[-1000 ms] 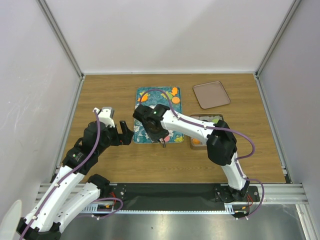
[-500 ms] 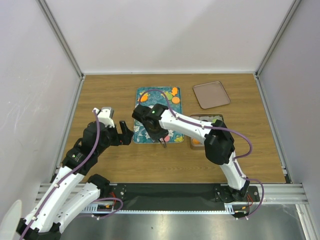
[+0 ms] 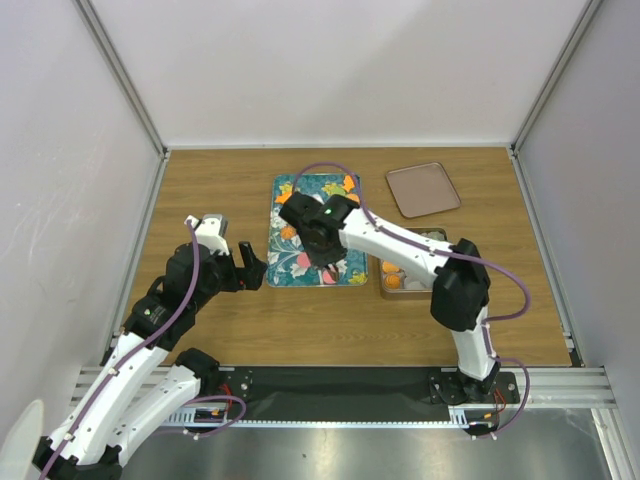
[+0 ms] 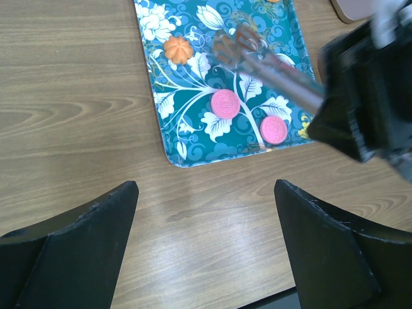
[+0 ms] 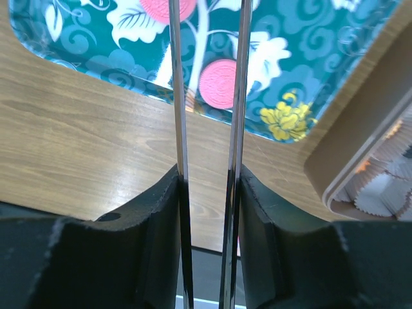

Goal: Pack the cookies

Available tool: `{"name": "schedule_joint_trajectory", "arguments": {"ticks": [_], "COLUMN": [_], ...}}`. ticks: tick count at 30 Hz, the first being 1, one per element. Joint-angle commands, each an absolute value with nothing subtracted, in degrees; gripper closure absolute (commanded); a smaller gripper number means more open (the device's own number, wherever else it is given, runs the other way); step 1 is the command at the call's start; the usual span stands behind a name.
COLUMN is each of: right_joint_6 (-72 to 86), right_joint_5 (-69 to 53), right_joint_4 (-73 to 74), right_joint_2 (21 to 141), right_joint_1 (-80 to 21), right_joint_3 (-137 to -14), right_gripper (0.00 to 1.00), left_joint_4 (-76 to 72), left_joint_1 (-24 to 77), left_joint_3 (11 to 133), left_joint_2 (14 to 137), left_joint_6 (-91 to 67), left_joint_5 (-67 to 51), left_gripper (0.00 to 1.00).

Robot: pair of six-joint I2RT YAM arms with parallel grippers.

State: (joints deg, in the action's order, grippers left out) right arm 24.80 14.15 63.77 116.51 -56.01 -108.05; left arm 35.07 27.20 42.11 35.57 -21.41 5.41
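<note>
Cookies lie on the teal flowered tray point(image 3: 300, 262): two pink ones point(image 4: 225, 103) point(image 4: 273, 129), several orange ones and a green one. The right wrist view shows a pink cookie point(image 5: 217, 84) near the tray's front edge. My right gripper point(image 3: 325, 243) point(image 5: 207, 187) is over the tray, shut on metal tongs point(image 5: 175, 96) whose two blades stand slightly apart. The tongs point(image 4: 270, 67) are blurred in the left wrist view, and I cannot tell if their tips hold anything. My left gripper point(image 3: 250, 268) point(image 4: 205, 193) is open and empty over bare wood left of the tray.
A square metal tin point(image 3: 384, 285) with paper cups and some orange cookies point(image 3: 392, 281) stands right of the tray; its corner shows in the right wrist view point(image 5: 360, 148). Its brown lid point(image 3: 423, 188) lies at the back right. Walls close off three sides.
My right arm has moved slightly up, right and back, keeping the tongs over the tray's near middle. The left arm has not moved.
</note>
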Motion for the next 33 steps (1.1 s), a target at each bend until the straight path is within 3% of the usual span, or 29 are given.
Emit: {"name": "schedule_joint_trajectory", "arguments": {"ticks": [1,13,33], "right_joint_6": [25.93,28.12,47.28], "right_joint_5": [14.5,13.54,17.84], "right_joint_4": [60.47,59.15,70.74], "right_joint_2": [109.79,100.73,60.22], "right_joint_1": [-55.11,-54.14,-54.32], "right_joint_3": [-106.53,-98.37,-65.23], "right_gripper": [0.64,0.64,0.62], "left_joint_4": [33.66,33.58,33.31], "left_joint_1": [27.51,27.51,27.51], "left_joint_3": [43.15,43.15,43.15], "left_joint_2": [35.24,35.24,35.6], "left_joint_6": [-21.09,-21.09,-20.83], "left_joint_5": [5.63,5.45,4.22], "left_gripper": [0.07,0.06,0.07]}}
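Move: The right hand already holds the orange flower cookie just above the tray. The tin it is bound for has its middle about 20 cm to the right and 5 cm back, roughly 2 cm lower. The other orange flower cookie lies some 4 cm left and 1 cm ahead; one pink cookie sits about 4 cm straight back, the other 7 cm back and 4 cm right. From the idle left hand the tin is about 28 cm right, level, and 10 cm below. Lift the right gripper about 4 cm clear of the tray with the orange flower cookie still pinched, then sweep it right some 16 cm and back about 11 towards the near side of the tin, rising a few centimetres more. Turn the wrist clockwise on the way and let the fingertips swing out to the left; keep the grip unchanged. ##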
